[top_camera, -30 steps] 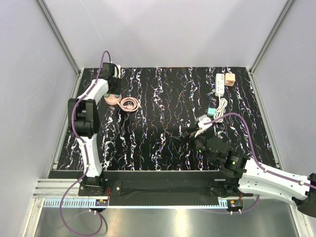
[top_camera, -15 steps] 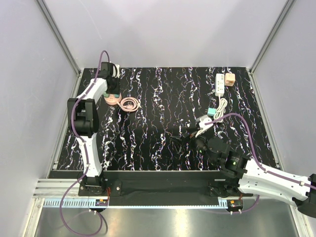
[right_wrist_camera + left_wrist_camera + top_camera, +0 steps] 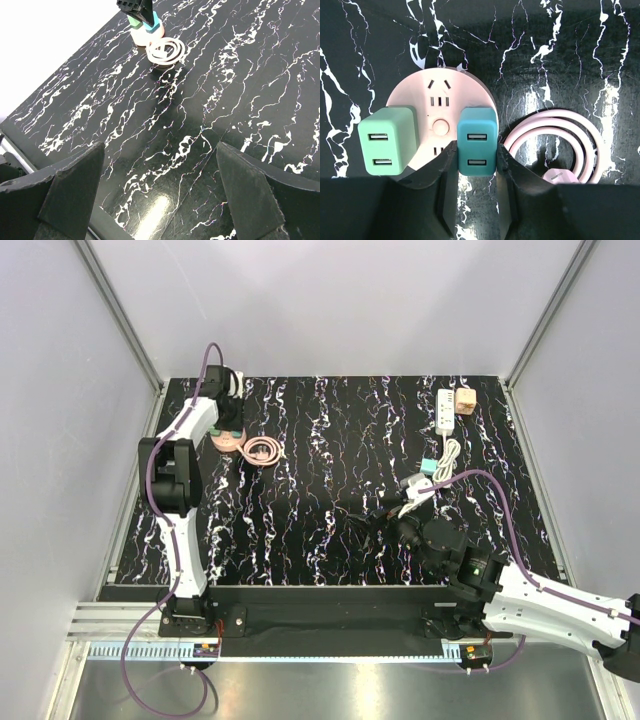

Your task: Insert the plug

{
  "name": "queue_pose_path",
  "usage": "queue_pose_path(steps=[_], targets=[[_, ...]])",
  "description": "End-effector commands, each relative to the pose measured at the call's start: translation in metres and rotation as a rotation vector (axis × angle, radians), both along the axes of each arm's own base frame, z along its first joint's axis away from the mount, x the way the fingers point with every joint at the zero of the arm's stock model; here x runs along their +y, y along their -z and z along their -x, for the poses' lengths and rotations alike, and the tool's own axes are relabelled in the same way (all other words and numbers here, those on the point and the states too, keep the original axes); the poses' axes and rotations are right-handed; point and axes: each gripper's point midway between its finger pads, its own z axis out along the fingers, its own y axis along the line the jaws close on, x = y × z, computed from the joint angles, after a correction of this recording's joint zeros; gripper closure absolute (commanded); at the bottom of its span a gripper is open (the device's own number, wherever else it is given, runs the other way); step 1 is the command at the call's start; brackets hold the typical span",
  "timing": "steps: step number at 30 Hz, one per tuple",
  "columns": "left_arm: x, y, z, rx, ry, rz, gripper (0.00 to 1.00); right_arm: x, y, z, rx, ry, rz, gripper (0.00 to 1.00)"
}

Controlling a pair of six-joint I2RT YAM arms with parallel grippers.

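Note:
A small peach-tan block lies at the far right just beside the white power strip (image 3: pixel 446 411), with neither gripper near it. At the far left my left gripper (image 3: pixel 476 156) is shut on the plug, a teal USB adapter (image 3: pixel 477 140). The adapter stands on a round pink socket disc (image 3: pixel 440 95), and the jaws press on its two sides. In the top view the left gripper (image 3: pixel 232 420) hangs over that disc (image 3: pixel 228 443). My right gripper (image 3: pixel 159 147) stands wide open above bare table, low in the middle right (image 3: pixel 372 514), with nothing between its fingers.
A mint-green adapter (image 3: pixel 387 140) sits on the same disc, left of the teal one. A coiled pinkish cable (image 3: pixel 555 145) lies right of the disc (image 3: pixel 264 451). The strip's white cord (image 3: pixel 451 454) runs toward a small teal-green piece (image 3: pixel 428 467). Grey walls enclose the black marbled mat.
The right arm has shifted very slightly. The left gripper keeps its hold on the teal adapter in the same place.

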Motion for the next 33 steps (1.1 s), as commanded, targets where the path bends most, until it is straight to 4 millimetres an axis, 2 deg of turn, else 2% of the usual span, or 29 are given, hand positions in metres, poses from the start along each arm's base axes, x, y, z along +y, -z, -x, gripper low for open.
queue_pose_path(steps=[1, 5, 10, 13, 15, 18, 19, 21, 22, 23, 24, 25, 27, 28, 30, 31, 33], targets=[[0.013, 0.091, 0.101, 0.443, 0.004, -0.048, 0.62, -0.008, -0.010, -0.005, -0.014, 0.046, -0.038, 0.00], [0.013, 0.059, 0.083, 0.353, 0.008, -0.047, 0.53, -0.009, -0.012, -0.005, -0.019, 0.050, -0.040, 0.00], [0.006, 0.032, 0.068, 0.308, 0.016, -0.010, 0.40, -0.011, -0.012, -0.006, -0.021, 0.061, -0.036, 0.00], [0.002, 0.010, 0.055, 0.255, 0.023, 0.012, 0.37, -0.013, -0.011, -0.007, -0.023, 0.071, -0.032, 0.00], [-0.002, 0.000, 0.051, 0.235, 0.027, 0.035, 0.26, -0.014, -0.010, -0.008, -0.023, 0.079, -0.025, 0.00], [-0.008, -0.021, 0.047, 0.197, 0.031, 0.065, 0.22, -0.014, -0.008, -0.010, -0.024, 0.086, -0.011, 0.00], [-0.010, -0.033, 0.048, 0.174, 0.028, 0.073, 0.22, -0.014, -0.006, -0.011, -0.022, 0.092, -0.004, 0.00], [-0.014, -0.047, 0.050, 0.151, 0.028, 0.088, 0.21, -0.013, -0.002, -0.014, -0.019, 0.102, 0.015, 0.00], [-0.015, -0.064, 0.054, 0.120, 0.029, 0.088, 0.18, -0.013, 0.000, -0.015, -0.018, 0.108, 0.024, 0.00], [-0.019, -0.074, 0.056, 0.102, 0.038, 0.084, 0.06, -0.012, 0.003, -0.016, -0.014, 0.113, 0.038, 0.00], [-0.022, -0.084, 0.059, 0.083, 0.025, 0.093, 0.01, -0.012, 0.004, -0.018, -0.013, 0.118, 0.046, 0.00], [-0.025, -0.104, 0.067, 0.043, 0.021, 0.101, 0.01, -0.012, 0.005, -0.019, -0.010, 0.122, 0.053, 0.00], [-0.034, -0.125, 0.077, -0.005, 0.027, 0.092, 0.01, -0.012, 0.008, -0.021, 0.002, 0.131, 0.080, 0.00], [-0.044, -0.144, 0.088, -0.052, 0.048, 0.093, 0.01, -0.012, 0.008, -0.021, 0.008, 0.134, 0.088, 0.00], [-0.053, -0.162, 0.100, -0.109, 0.066, 0.077, 0.01, -0.011, 0.010, -0.022, 0.027, 0.134, 0.125, 0.00], [-0.066, -0.175, 0.113, -0.153, 0.107, 0.075, 0.01, -0.011, 0.009, -0.023, 0.032, 0.139, 0.129, 0.00], [-0.077, -0.184, 0.128, -0.185, 0.149, 0.035, 0.01, -0.013, 0.015, -0.023, 0.076, 0.159, 0.159, 0.00]])
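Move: The teal plug already sits in the round pink socket, pinched between the left fingertips, its middle about 1 cm ahead of and 1 cm below the hand point. The socket's middle lies some 3 cm to the left and 4 cm lower, about level with the plug; the green plug stands roughly 6 cm left of the teal one, and the pink cord coil about 7 cm right and 4 cm back of it. From the right hand the teal plug is about 31 cm ahead, 29 cm left and 17 cm below. The teal plug is let go: the left fingers open wide while the hand draws back about 6 cm and sinks some 3 cm, tipping to point more steeply down. It then climbs steeply, levelling out of that tilt and swinging back and right, away from the socket, to end about 15 cm above its start. The empty, open right hand lowers some 3 cm, away from the sockets' action. ##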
